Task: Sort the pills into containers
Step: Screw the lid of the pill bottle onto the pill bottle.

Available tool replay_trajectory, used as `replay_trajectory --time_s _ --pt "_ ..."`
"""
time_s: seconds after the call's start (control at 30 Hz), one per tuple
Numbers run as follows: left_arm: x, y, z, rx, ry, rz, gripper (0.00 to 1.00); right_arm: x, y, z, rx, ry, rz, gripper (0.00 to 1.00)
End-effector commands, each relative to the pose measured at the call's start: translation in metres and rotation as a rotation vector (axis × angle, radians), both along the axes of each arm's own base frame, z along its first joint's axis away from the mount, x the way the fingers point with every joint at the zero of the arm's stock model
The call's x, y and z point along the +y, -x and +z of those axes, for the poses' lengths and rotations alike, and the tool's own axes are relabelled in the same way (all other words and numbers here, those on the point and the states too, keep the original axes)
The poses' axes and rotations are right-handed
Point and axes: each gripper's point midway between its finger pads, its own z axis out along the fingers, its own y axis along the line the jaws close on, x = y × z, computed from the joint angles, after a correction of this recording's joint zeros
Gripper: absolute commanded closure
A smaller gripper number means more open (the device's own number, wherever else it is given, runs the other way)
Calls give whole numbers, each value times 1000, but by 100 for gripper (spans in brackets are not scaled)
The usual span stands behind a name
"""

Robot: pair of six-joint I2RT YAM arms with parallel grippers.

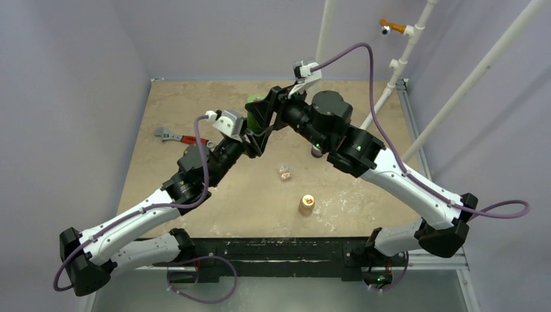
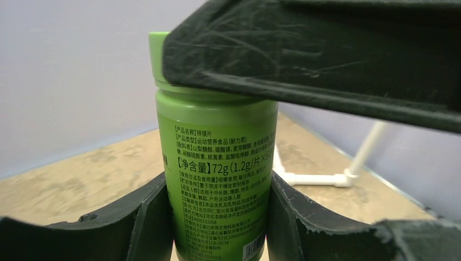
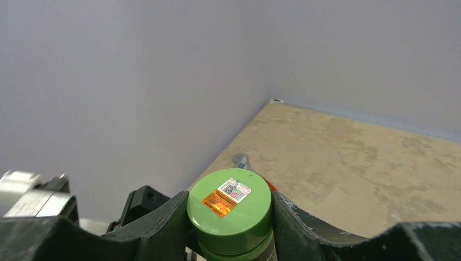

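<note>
A green pill bottle [image 2: 217, 163] stands upright, held at the back of the table [image 1: 195, 195]. My left gripper [image 2: 217, 215] is shut on its body, one finger on each side of the label. My right gripper [image 3: 229, 215] comes from the side and is shut on the green cap [image 3: 229, 202], which carries an orange sticker. From the top view the bottle [image 1: 255, 104] is mostly hidden by both grippers. The small transparent container [image 1: 284, 171] lies mid-table, apart from both grippers, with something pinkish in it. The pills are too small to make out.
A tan-orange bottle [image 1: 307, 204] stands nearer the front. A wrench with a red handle [image 1: 175, 136] lies at the left, its head also showing in the right wrist view [image 3: 242, 161]. White pipes [image 1: 396, 65] rise at the back right, and walls enclose the table.
</note>
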Motion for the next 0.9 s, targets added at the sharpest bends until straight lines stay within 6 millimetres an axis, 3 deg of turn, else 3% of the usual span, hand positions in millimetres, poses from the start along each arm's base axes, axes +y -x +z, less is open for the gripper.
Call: replay_trajectory --time_s 0.0,0.1,0.17,0.23,0.33,0.4,0.47,0.63,0.87 --pt "30 -16 56 -146 41 249 100 9 -4 -67 175 182 -190 100" --pt "27 -17 57 -154 19 271 100 11 -7 -72 186 194 -244 97" --pt "26 -17 56 -153 18 266 100 14 -8 -72 186 187 -244 84" --pt "23 -16 52 -144 11 251 100 17 -7 -68 173 174 -227 66" --pt "20 -13 45 -128 14 219 100 25 3 -56 156 131 -149 29" --pt "16 -11 39 -111 11 187 100 24 8 -45 129 102 -117 13" --pt "12 -8 32 -93 14 143 100 22 14 -32 98 77 -74 3" --pt "2 4 19 -66 31 -11 100 11 25 -3 14 1 102 1" --pt "-3 25 18 -58 89 -225 100 0 58 9 -135 -35 425 1"
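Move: The green lid sits on the green bottle's neck, between the right gripper's still-shut fingers, right at its hand point. The bottle body is held by the left gripper, with its middle about 8 cm below the right hand. From the left hand the lid is some 7 cm above and 1 cm back. On the table about 37 cm below the left hand, the clear pill container lies some 3 cm ahead and 8 cm right; the white-capped bottle about 9 cm ahead and 19 cm right. Finish the screwing stroke: carry both grippers forward and down about 3 cm each way, right turning clockwise, left counter-clockwise, some 15 degrees each. Then open the right fingers wide to free the lid, and draw that hand back 4 cm, rising slightly, turning counter-clockwise. Keep the left grip, bringing it back and up about 2 cm while turning clockwise. ##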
